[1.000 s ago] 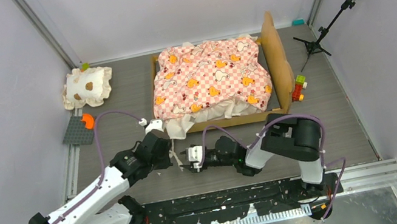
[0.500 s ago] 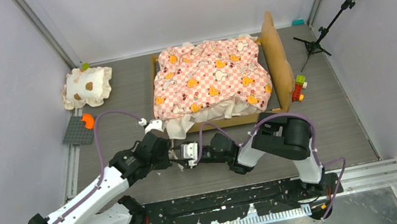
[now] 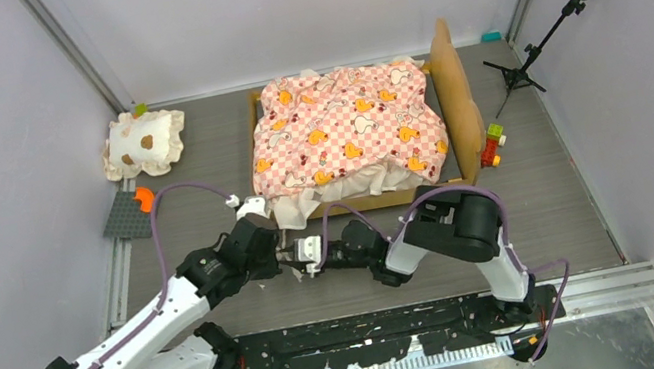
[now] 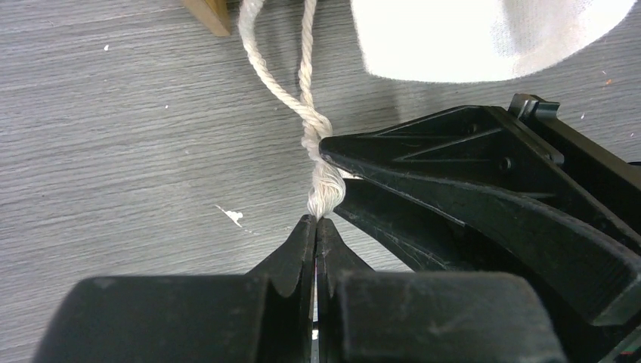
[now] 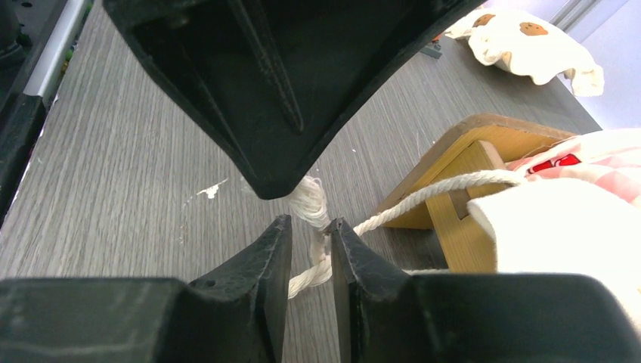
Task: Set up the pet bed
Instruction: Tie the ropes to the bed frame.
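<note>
The pet bed (image 3: pixel 457 90), a light-wood frame with a pink checkered mattress (image 3: pixel 349 130), stands at the table's middle back. A white twisted cord (image 4: pixel 316 144) runs from the frame's near-left corner (image 5: pixel 469 151) across the table. My left gripper (image 4: pixel 316 221) is shut, pinching the cord's frayed end at its tips. My right gripper (image 5: pixel 310 223) faces it tip to tip, in front of the bed's near-left corner (image 3: pixel 300 253). Its jaws stand a little apart with the cord between them, touching one finger. The mattress's cream ruffle (image 4: pixel 484 38) hangs just behind.
A cream spotted pillow (image 3: pixel 144 142) lies at the back left. A grey baseplate with an orange piece (image 3: pixel 127 216) sits by the left wall. A small brick stack (image 3: pixel 493 145) and a microphone stand (image 3: pixel 525 63) are right of the headboard.
My right gripper has moved left up to the left gripper's tips, and its jaws have narrowed around the cord. The left gripper stays shut in place.
</note>
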Controlling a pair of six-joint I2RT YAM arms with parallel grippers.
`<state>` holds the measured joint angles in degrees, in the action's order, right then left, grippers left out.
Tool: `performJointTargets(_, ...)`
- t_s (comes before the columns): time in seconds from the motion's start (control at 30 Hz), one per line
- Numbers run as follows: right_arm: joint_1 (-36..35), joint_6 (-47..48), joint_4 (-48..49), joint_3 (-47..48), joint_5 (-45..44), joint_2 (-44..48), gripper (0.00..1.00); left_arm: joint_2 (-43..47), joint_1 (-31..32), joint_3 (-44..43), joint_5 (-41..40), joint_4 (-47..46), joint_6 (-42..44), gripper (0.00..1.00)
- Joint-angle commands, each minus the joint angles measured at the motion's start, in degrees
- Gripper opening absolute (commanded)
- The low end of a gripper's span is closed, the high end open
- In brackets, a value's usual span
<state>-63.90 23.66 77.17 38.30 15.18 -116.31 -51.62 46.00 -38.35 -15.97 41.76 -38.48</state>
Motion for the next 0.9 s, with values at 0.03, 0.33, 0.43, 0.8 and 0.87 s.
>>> performJointTargets(0.03, 0.4, -0.3, 5.2, 1.9, 0.9, -0.5, 0.27, 0.8, -0.2, -2.0, 0.8, 0.3, 0.0, 0.00)
performJointTargets(0.33, 0.5, -0.6, 5.2, 2.5, 0.5, -1.5, 0.22, 1.5, -0.2, -2.4, 1.0, 0.3, -0.4, 0.00)
performJointTargets(0.43, 0.6, -0.8, 5.2, 2.3, 0.0, -1.7, 0.15, 2.1, -0.2, -2.7, 0.6, 0.6, -0.4, 0.00)
performJointTargets(0.8, 0.6, -5.6, 5.2, -1.4, -0.5, 1.4, 0.01, 5.2, -1.2, -2.6, -3.4, -0.9, -2.7, 0.35)
performJointTargets(0.87, 0.6, -6.3, 5.2, -2.1, -0.7, 1.7, 0.01, 6.0, -1.5, -2.8, -4.4, -1.0, -3.6, 0.44)
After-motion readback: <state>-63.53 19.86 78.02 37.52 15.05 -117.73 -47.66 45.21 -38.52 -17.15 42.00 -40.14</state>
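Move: The left hand keeps the rope's tassel end between its shut fingertips. The rope's neck, where the right hand is to grip, is some 2 cm ahead of that and slightly lower, and already between the right hand's partly open fingers. From the right hand, the bed frame's near-left corner lies about 7 cm ahead and 2 cm to the left, the loose white cloth flap some 6 cm ahead and 4 cm to the right, both a little lower. The right fingers close from about a third open and pinch the rope just on the bed side of the left fingers, the hand staying almost in place. Only then do the left fingers let go of the tassel, opening to over a third and lifting about 1.5 cm, while the right hand sinks roughly 1 cm with its grip shut. ##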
